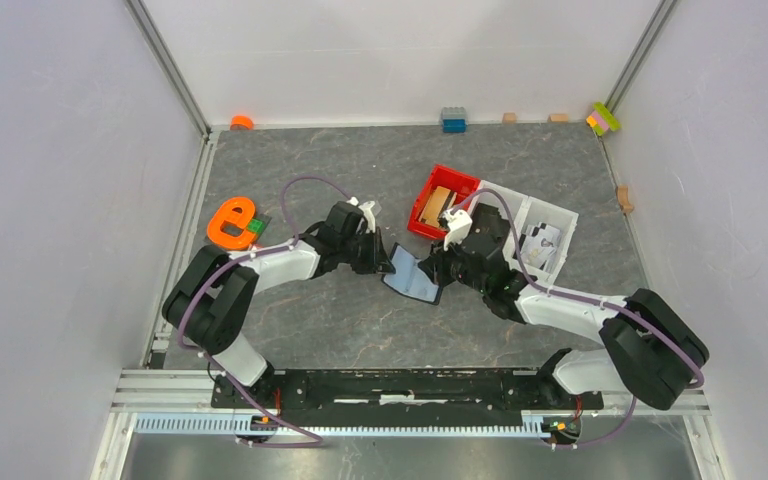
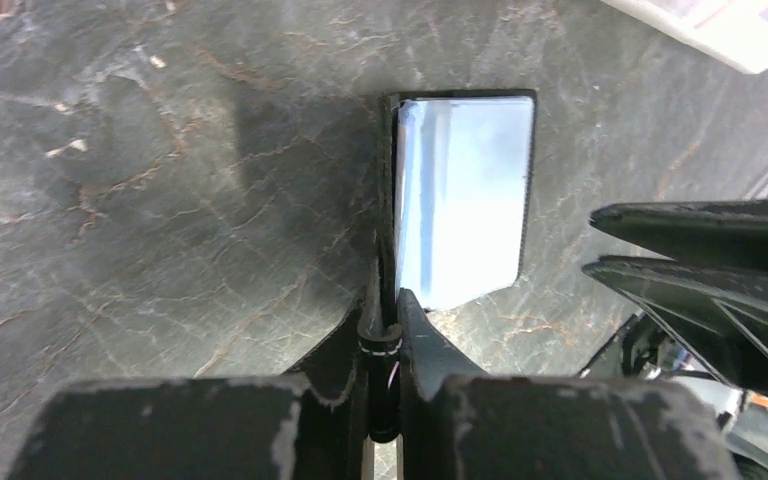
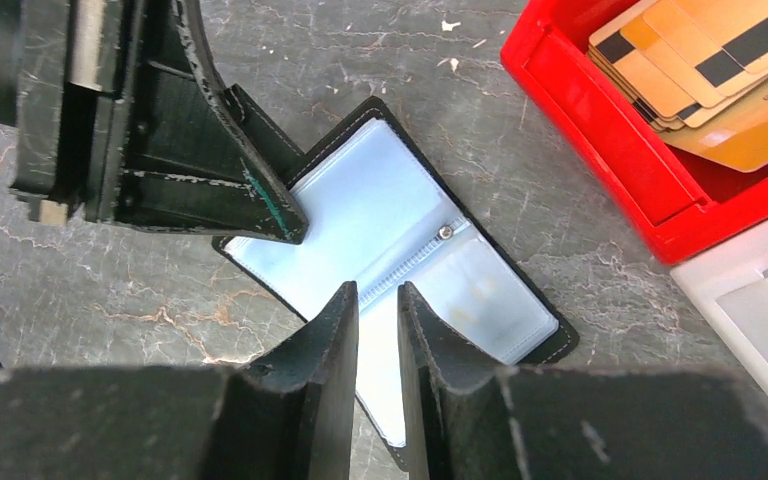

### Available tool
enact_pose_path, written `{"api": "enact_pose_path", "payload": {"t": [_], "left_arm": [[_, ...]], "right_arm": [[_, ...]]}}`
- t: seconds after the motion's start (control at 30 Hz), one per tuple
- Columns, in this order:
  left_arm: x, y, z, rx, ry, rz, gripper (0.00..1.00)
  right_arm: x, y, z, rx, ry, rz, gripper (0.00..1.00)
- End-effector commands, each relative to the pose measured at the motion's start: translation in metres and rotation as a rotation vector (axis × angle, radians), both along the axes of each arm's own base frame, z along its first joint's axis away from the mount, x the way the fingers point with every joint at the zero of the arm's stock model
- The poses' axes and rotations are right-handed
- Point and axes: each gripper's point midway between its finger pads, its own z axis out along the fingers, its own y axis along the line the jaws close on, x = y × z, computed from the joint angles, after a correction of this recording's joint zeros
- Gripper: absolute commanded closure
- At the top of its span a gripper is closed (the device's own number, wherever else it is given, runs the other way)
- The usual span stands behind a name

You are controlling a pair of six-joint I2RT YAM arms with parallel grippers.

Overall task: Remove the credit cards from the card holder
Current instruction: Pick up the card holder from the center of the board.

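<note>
The black card holder (image 1: pixel 415 275) lies opened between my two grippers, its pale blue-grey sleeves (image 3: pixel 380 210) facing up. My left gripper (image 2: pixel 388 300) is shut on the thin black edge of the holder's left flap, which stands upright beside the pale inside (image 2: pixel 470 190). My right gripper (image 3: pixel 378 290) has its tips down at the holder's spine. Its jaws stand a narrow gap apart with bright sleeve showing between them, and I cannot tell whether they pinch it. The credit cards are hidden; the milky sleeves show none plainly.
A red bin (image 3: pixel 600 130) just right of the holder holds a stack of tan card-like pieces with black stripes (image 3: pixel 720 90). A white bin (image 1: pixel 550 215) adjoins it. An orange letter shape (image 1: pixel 232 222) lies at the left, and small blocks (image 1: pixel 453 120) sit along the back wall.
</note>
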Motion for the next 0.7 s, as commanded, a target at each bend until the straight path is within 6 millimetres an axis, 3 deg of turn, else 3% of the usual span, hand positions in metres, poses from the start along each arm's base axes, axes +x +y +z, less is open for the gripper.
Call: {"api": "enact_pose_path", "payload": {"t": [0.0, 0.17, 0.3, 0.37, 0.53, 0.67], "left_arm": [[0.006, -0.021, 0.027, -0.135, -0.031, -0.053, 0.98], [0.005, -0.02, 0.06, -0.213, -0.155, -0.057, 0.98], [-0.001, -0.015, 0.096, -0.303, -0.287, -0.049, 0.98], [-0.005, -0.013, 0.117, -0.358, -0.36, -0.051, 0.98], [-0.019, 0.0, 0.161, -0.463, -0.534, -0.038, 0.98], [-0.03, 0.013, 0.183, -0.528, -0.636, 0.001, 0.98]], "right_arm": [[0.005, -0.003, 0.012, 0.036, -0.02, -0.02, 0.74], [0.001, -0.011, 0.03, 0.078, -0.051, -0.018, 0.59], [-0.003, -0.023, 0.048, 0.133, -0.117, -0.043, 0.25], [-0.004, -0.031, 0.054, 0.157, -0.138, -0.068, 0.17], [-0.006, -0.042, 0.074, 0.202, -0.193, -0.104, 0.14], [-0.005, -0.058, 0.08, 0.228, -0.23, -0.172, 0.14]]}}
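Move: The card holder lies open, its left cover edge already pinched in the left hand; its middle is about 4 cm to that hand's right, 1 cm back and 2 cm below. The red box stands some 14 cm ahead and 10 cm right of the left hand, the white tray with the dark cards 12 cm ahead and 19 cm right. From the empty right hand, the holder's middle is about 3 cm left, 1 cm back and 6 cm below. Keeping the card holder's left edge pinched, the left hand edges about 1 cm right and then lifts smoothly by some 13 cm while drawing back about 3 cm, its wrist tilting up some 35 degrees so that the fingers end nearly level, pointing right and forward. The right hand, touching nothing, backs off about 4 cm to the right and climbs 6 cm, tilting slightly up as its fingers spread from a narrow gap to wide open. ##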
